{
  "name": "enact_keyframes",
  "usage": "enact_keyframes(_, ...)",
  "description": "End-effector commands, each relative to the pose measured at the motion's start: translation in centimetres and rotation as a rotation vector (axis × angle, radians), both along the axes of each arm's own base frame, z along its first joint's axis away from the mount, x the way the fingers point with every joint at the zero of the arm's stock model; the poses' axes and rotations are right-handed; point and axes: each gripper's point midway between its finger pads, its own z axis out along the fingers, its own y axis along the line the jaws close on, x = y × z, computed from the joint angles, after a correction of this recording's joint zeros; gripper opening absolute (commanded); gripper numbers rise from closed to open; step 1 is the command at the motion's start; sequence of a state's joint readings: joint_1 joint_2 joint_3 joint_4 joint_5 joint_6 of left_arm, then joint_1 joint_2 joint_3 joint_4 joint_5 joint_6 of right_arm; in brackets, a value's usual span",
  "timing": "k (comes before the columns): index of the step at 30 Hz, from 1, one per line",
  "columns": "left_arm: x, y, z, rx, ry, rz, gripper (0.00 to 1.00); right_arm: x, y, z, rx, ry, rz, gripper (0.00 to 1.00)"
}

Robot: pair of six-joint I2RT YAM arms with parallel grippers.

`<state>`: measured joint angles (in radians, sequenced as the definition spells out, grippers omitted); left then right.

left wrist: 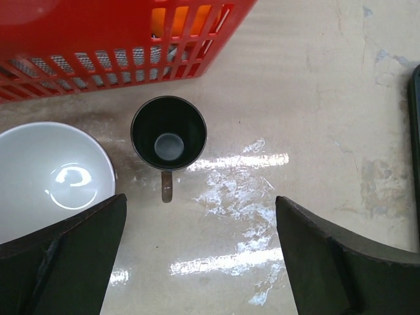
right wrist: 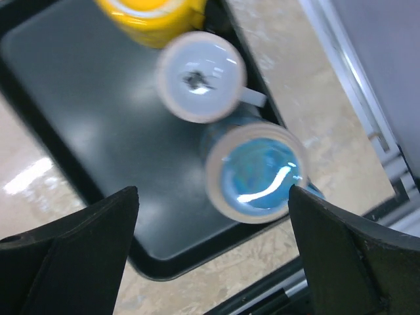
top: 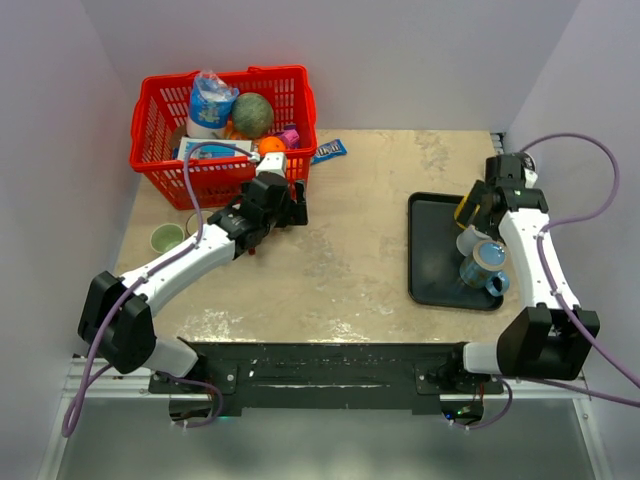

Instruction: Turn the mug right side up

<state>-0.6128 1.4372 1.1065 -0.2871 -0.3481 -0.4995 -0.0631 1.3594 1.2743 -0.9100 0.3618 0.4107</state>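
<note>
A dark mug (left wrist: pixel 168 138) stands mouth up on the table, just in front of the red basket (left wrist: pixel 98 39), with its handle pointing toward my left gripper. In the top view only a sliver of the mug (top: pixel 194 222) shows beside my left arm. The left gripper (left wrist: pixel 201 197) hangs above the table a little nearer than the mug, open, with nothing between its fingers. It is also visible in the top view, left gripper (top: pixel 262 212). My right gripper (right wrist: pixel 213 190) hovers open over the black tray (right wrist: pixel 79 118), holding nothing.
A white bowl (left wrist: pixel 49 177) sits left of the dark mug. The red basket (top: pixel 160 170) holds a bottle, a green ball and other items. On the tray (top: pixel 430 280) stand a yellow cup (right wrist: pixel 154 16), a white mug (right wrist: pixel 200 75) and a blue cup (right wrist: pixel 256 174).
</note>
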Motion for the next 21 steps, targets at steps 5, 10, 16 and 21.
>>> enact_keyframes(5,0.3,-1.0,1.8,-0.039,-0.063,-0.056,0.99,-5.0,-4.0,-2.4,0.032,-0.005,-0.286,0.99)
enact_keyframes(10,0.3,-1.2,1.6,-0.042,-0.057,-0.066,0.99,-5.2,-5.2,-4.2,0.134,-0.022,-0.324,0.99)
enact_keyframes(16,0.4,-1.2,2.1,-0.033,-0.062,-0.073,0.99,-4.8,-3.8,-6.6,0.285,-0.04,-0.311,0.99)
enact_keyframes(21,0.5,-1.0,2.6,-0.02,-0.072,-0.07,0.99,-4.6,-2.7,-6.7,0.357,-0.09,-0.315,0.99)
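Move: The upside-down blue mug at the near end of the tray lies about 4 cm back and 4 cm to the right of the right hand, its middle some 12 cm below. The gray mug stands about 2 cm ahead and 3 cm right of this hand, the yellow mug about 9 cm ahead and 3 cm right, both roughly 12 cm down. From the left hand the blue mug is some 43 cm to the right, 8 cm back and 12 cm lower. With fingers staying wide open, the right hand sweeps back and to the right from above the gray mug while sinking about 6 cm towards the blue mug, turning some 20 degrees clockwise on the way. Late on, the backward sweep stops and it eases a centimetre or so forward, still sinking and tipping its left side up by about 15 degrees, so that the open fingers come close over the mug's upturned base, the right-hand finger beside its handle. ##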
